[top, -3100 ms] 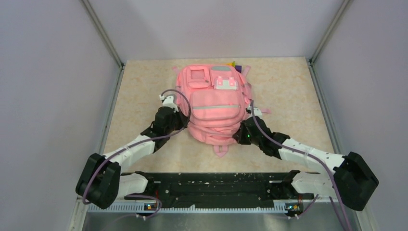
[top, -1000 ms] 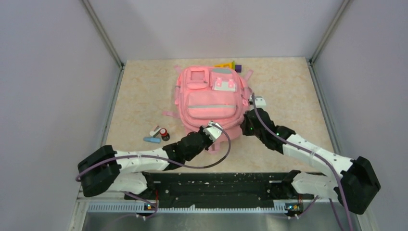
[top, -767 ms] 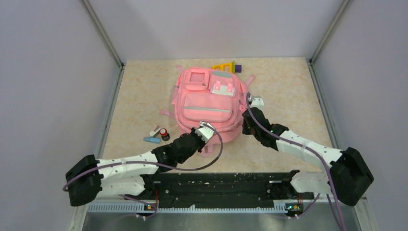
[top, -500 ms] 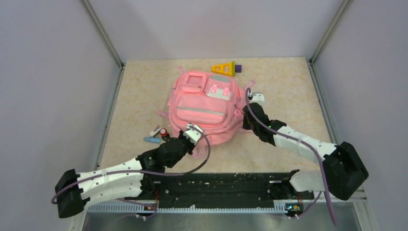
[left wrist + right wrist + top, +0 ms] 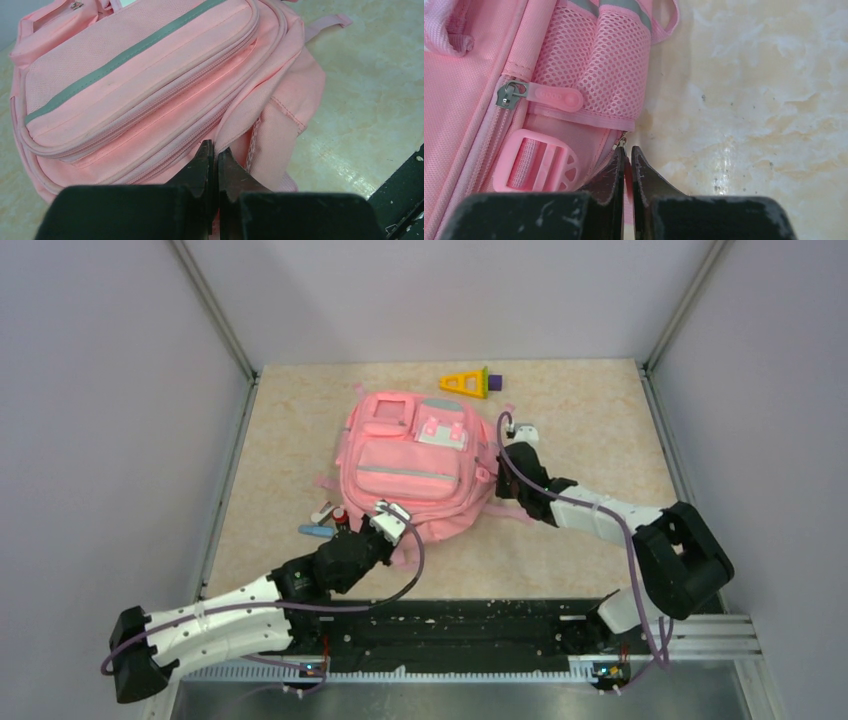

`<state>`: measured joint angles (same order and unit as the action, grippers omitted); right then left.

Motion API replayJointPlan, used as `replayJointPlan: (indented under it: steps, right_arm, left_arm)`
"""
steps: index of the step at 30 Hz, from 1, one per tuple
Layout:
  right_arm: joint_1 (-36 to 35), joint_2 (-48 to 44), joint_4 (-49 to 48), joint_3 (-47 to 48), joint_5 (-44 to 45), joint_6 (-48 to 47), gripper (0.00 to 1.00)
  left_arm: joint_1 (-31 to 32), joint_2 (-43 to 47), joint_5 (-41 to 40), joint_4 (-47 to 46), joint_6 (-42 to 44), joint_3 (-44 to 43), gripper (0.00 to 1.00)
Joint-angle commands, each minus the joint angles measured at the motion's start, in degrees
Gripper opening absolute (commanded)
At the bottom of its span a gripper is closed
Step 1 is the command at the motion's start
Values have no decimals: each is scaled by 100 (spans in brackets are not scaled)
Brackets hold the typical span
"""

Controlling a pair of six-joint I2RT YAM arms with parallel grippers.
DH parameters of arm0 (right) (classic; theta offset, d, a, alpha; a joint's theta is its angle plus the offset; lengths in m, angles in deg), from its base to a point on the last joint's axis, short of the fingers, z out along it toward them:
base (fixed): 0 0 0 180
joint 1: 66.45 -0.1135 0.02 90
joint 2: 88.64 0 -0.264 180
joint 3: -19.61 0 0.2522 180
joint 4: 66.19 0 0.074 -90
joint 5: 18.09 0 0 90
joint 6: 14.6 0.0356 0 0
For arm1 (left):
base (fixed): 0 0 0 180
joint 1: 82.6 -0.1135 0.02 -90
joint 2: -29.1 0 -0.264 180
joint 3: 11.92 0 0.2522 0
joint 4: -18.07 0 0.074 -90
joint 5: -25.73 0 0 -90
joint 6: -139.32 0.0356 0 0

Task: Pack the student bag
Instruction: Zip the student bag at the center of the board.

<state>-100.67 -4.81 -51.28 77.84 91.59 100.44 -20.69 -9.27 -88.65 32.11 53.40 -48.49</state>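
Observation:
The student bag is a pink backpack lying flat on the table, front pockets up. My left gripper is at the bag's near edge. In the left wrist view it is shut, with a fold of the bag's fabric pinched at its tips. My right gripper is at the bag's right side. In the right wrist view it is shut on a pink pull tab, and the tab's metal zip slider shows just past the fingertips. Next to it are a mesh side pocket and a pink buckle.
A yellow triangle with a purple piece lies behind the bag near the back wall. Small items lie left of the bag: a white one, a red and black one and a blue one. Walls close in three sides.
My left gripper has moved toward the table's near edge and my right one toward the back wall, and they have dragged the bag leftward, turning it slightly. The yellow triangle behind it, partly hidden before, now lies fully uncovered. Both grippers stayed shut.

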Motion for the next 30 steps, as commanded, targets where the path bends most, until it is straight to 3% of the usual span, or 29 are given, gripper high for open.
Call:
replayJointPlan:
  steps: [1, 7, 8, 14, 18, 21, 24, 27, 30]
  right_arm:
    - [449, 218, -355, 217, 666, -322, 0]
    - [451, -480, 46, 195, 577, -378, 0]
    - [451, -615, 202, 220, 644, -370, 4]
    - [451, -1465, 887, 326, 627, -436, 63]
    - [451, -2088, 1034, 179, 312, -409, 78]
    - [451, -2479, 980, -1, -10, -464, 87]
    - [451, -2563, 1011, -69, -328, -576, 89]
    - [451, -2517, 870, -131, -929, -786, 91]
    - [451, -2431, 547, -211, -1545, -894, 93]
  left_arm:
    - [-71, 395, -650, -577, -90, -145, 0]
    - [-67, 88, -22, -796, -205, -151, 0]
    - [-73, -60, 174, -895, -253, -167, 0]
    - [-67, -1558, 1465, -1643, -573, -550, 0]
    - [-58, -2666, 2556, -2145, -748, -1129, 2]
    - [-56, -3260, 2975, -2357, -902, -1584, 30]
    - [-56, -3446, 2710, -2253, -961, -1807, 60]
    - [-70, -3275, 1853, -2024, -1287, -1814, 75]
    - [-318, -2968, 1263, -1343, -1730, -1876, 83]
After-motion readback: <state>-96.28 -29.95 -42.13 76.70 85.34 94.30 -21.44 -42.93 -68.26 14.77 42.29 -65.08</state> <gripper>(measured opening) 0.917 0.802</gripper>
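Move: The right hand still pinches the zipper pull; the pink buckle lies about 5 cm to its left at the same forward distance, and a second zipper pull 5 cm left and 4 cm ahead. The left hand still grips the bag's front edge; the student bag's middle lies some 20 cm ahead, 5 cm right and 6 cm lower, the red jar 8 cm ahead, 9 cm left and 12 cm below. Right hand frees the zipper pull, rising about 12 cm; left drags the bag's edge right, then releases it. ##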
